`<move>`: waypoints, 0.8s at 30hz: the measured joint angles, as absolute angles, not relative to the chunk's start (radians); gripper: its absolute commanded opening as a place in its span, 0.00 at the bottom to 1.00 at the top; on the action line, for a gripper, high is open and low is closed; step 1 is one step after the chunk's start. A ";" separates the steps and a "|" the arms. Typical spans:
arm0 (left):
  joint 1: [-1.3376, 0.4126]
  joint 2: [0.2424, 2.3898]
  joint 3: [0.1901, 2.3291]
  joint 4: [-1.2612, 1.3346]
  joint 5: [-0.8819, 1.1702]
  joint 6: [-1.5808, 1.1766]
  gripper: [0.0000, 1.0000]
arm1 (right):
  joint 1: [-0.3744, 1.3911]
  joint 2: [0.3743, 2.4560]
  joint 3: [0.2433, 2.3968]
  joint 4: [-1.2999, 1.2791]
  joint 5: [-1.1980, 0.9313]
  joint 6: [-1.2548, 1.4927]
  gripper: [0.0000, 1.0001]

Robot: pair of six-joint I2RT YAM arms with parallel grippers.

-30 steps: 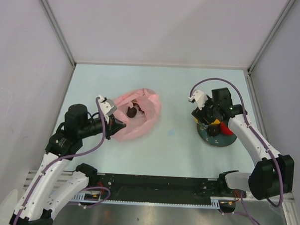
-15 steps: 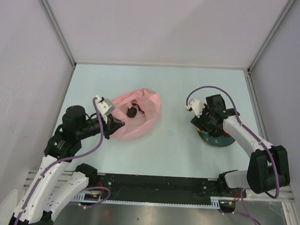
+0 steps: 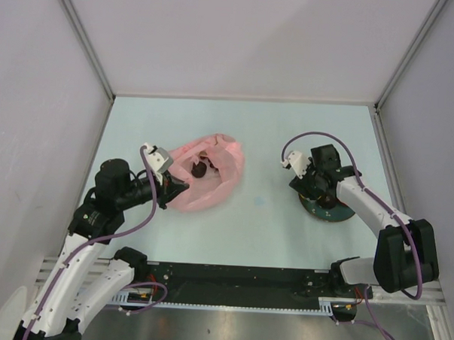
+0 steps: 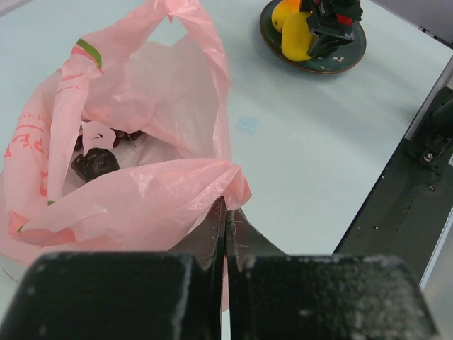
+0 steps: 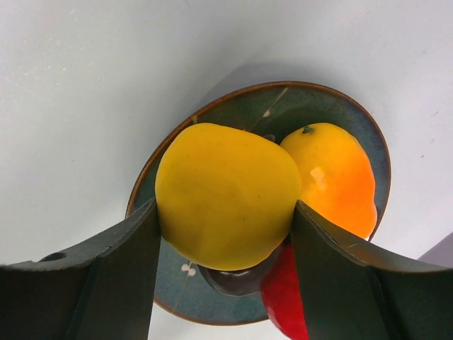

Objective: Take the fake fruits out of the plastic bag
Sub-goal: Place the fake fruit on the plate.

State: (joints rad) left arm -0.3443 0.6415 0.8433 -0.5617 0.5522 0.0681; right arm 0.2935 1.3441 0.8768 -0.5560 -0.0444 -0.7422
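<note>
The pink plastic bag [image 3: 211,186] lies left of centre with its mouth open. A dark purple fruit [image 4: 95,163] sits inside it. My left gripper [image 4: 226,212] is shut on the bag's near rim, with film pinched between the fingers. My right gripper [image 5: 225,212] is shut on a yellow round fruit [image 5: 226,195], both fingers pressed against its sides, just above the dark plate [image 5: 170,283]. On the plate lie an orange fruit [image 5: 336,177], a red fruit [image 5: 287,304] and a dark fruit [image 5: 237,280]. From above, the right gripper [image 3: 314,190] covers most of the plate [image 3: 340,213].
The black base rail [image 3: 237,280] runs along the near edge. Grey walls close in the table on the left, back and right. Bare table lies between the bag and the plate.
The right gripper has come down over the plate with the yellow fruit, and now hides the fruits there from above. The left gripper stays shut on the bag's rim.
</note>
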 measured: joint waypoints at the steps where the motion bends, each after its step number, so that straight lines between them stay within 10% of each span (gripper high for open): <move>1: -0.344 0.642 0.843 -0.562 0.552 0.068 0.00 | 0.296 1.344 0.877 -0.556 -0.041 -0.742 0.45; 8: -0.344 0.643 0.843 -0.561 0.552 0.067 0.00 | 0.307 1.344 0.877 -0.555 -0.025 -0.742 0.52; 18: -0.341 0.641 0.832 -0.556 0.552 0.060 0.00 | 0.332 1.332 0.876 -0.556 -0.009 -0.725 0.99; 24: -0.331 0.641 0.832 -0.557 0.551 0.060 0.00 | 0.385 1.279 0.968 -0.610 -0.078 -0.638 1.00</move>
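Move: My right hand still holds the yellow fruit low over the left part of the plate, whose middle is about 5 cm to my right, 1 cm back and 4 cm below. At about fruit height, the orange fruit lies some 5 cm ahead and 4 cm right, the dark fruit 3 cm back and 5 cm right, the red one about 9 cm right and 1 cm back. From my left hand, the plate is roughly 42 cm right, 9 cm ahead and 22 cm below. I keep my right hand almost still over the plate with the yellow fruit between its fingers, then spread them wide to let go. Straight after, I draw the open hand up and to the left, about 4 cm each way, away from the fruit and the plate, still speeding up at the end. ##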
